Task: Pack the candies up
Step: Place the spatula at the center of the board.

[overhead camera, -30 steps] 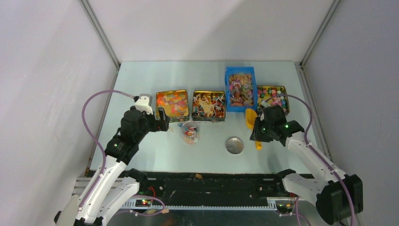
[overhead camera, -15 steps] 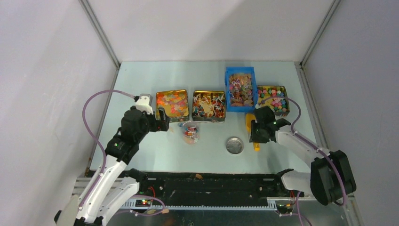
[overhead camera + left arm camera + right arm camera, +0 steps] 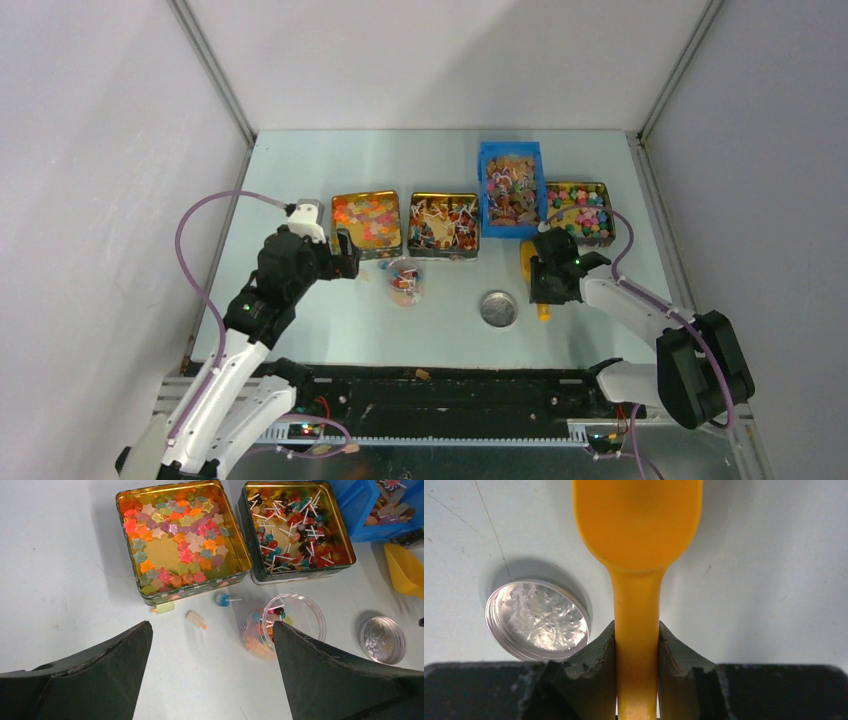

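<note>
The candies fill a gold tin of star shapes [image 3: 182, 540], a gold tin of lollipops [image 3: 295, 527], a blue bin [image 3: 511, 188] and a tin at the far right [image 3: 580, 212]. A clear jar [image 3: 282, 630] holds some mixed candies. Three loose pieces [image 3: 196, 619] lie on the table beside it. My left gripper [image 3: 212, 627] hovers open above the table just left of the jar, holding nothing. My right gripper [image 3: 636, 627] is shut on the handle of the orange scoop [image 3: 637, 530], whose empty bowl points toward the tins.
A round silver lid [image 3: 538, 620] lies flat on the table left of the scoop handle, close to my right gripper. The tins and bin stand in a row across the middle of the pale table [image 3: 330, 320]. Grey walls close in the sides.
My right arm has come down, lowering the scoop toward the table. The left arm has not moved.
</note>
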Robot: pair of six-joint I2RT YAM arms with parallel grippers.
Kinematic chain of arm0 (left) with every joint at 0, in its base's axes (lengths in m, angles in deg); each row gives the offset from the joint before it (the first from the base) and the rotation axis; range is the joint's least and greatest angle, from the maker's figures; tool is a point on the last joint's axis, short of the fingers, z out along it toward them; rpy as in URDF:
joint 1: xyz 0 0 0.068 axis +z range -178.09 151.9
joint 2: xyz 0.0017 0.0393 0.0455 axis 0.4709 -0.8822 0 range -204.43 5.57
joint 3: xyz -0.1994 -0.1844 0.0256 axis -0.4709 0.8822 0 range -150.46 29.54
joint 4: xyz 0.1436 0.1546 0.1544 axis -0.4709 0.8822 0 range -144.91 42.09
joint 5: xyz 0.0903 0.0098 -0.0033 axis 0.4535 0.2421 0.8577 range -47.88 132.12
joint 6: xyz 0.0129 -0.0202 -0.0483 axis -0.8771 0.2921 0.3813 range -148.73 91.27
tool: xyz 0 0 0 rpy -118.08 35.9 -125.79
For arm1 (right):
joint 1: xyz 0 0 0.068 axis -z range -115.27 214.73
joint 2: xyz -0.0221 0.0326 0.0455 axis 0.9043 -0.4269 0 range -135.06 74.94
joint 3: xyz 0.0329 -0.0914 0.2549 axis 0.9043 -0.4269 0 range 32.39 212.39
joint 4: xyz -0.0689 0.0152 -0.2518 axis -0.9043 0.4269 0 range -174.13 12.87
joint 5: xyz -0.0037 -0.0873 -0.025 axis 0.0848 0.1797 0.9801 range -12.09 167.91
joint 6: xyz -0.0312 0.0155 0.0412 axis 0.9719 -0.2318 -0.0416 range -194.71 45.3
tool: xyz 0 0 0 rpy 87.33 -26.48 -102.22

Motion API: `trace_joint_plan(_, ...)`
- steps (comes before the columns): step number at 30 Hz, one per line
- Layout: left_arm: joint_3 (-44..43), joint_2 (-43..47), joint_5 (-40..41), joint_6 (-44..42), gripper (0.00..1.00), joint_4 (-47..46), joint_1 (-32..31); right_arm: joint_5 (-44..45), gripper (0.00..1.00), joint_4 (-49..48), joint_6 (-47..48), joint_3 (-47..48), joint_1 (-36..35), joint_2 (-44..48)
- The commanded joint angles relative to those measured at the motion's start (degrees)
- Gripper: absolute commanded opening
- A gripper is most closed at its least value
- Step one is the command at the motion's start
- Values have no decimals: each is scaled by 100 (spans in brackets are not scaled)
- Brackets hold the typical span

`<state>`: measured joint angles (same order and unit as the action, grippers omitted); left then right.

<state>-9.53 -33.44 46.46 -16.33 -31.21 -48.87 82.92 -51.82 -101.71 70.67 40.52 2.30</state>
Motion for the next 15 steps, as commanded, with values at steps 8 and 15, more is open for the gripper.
trace_joint_plan(8,-128,36,64,-115,98,-79,-41,100,52,-122,-46,21,-31,311)
trace_joint_plan(15,-120,68,81,-115,98,-76,-56,59,69,-14,25,21,-22,727)
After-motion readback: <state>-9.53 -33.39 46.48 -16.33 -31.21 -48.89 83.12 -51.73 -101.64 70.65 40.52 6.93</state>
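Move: The right hand holds the spatula by its handle just over the white board. The spatula's middle is about 3 cm ahead of the hand and 2 cm below it. The metal lid lies some 8 cm to this hand's left and 2 cm back, the blue bin about 19 cm ahead and 5 cm left, and the right-hand candy tin 15 cm ahead and 8 cm right. From the idle left hand the spatula is roughly 35 cm to the right, about level fore and aft, 18 cm below. Staying in place at first, the right hand opens its fingers widely from their grip on the handle and lets go of the spatula over the board beside the lid. It then lifts nearly straight up, away from the spatula, by about 2 cm, with hardly any tilt, the fingers still spreading. ##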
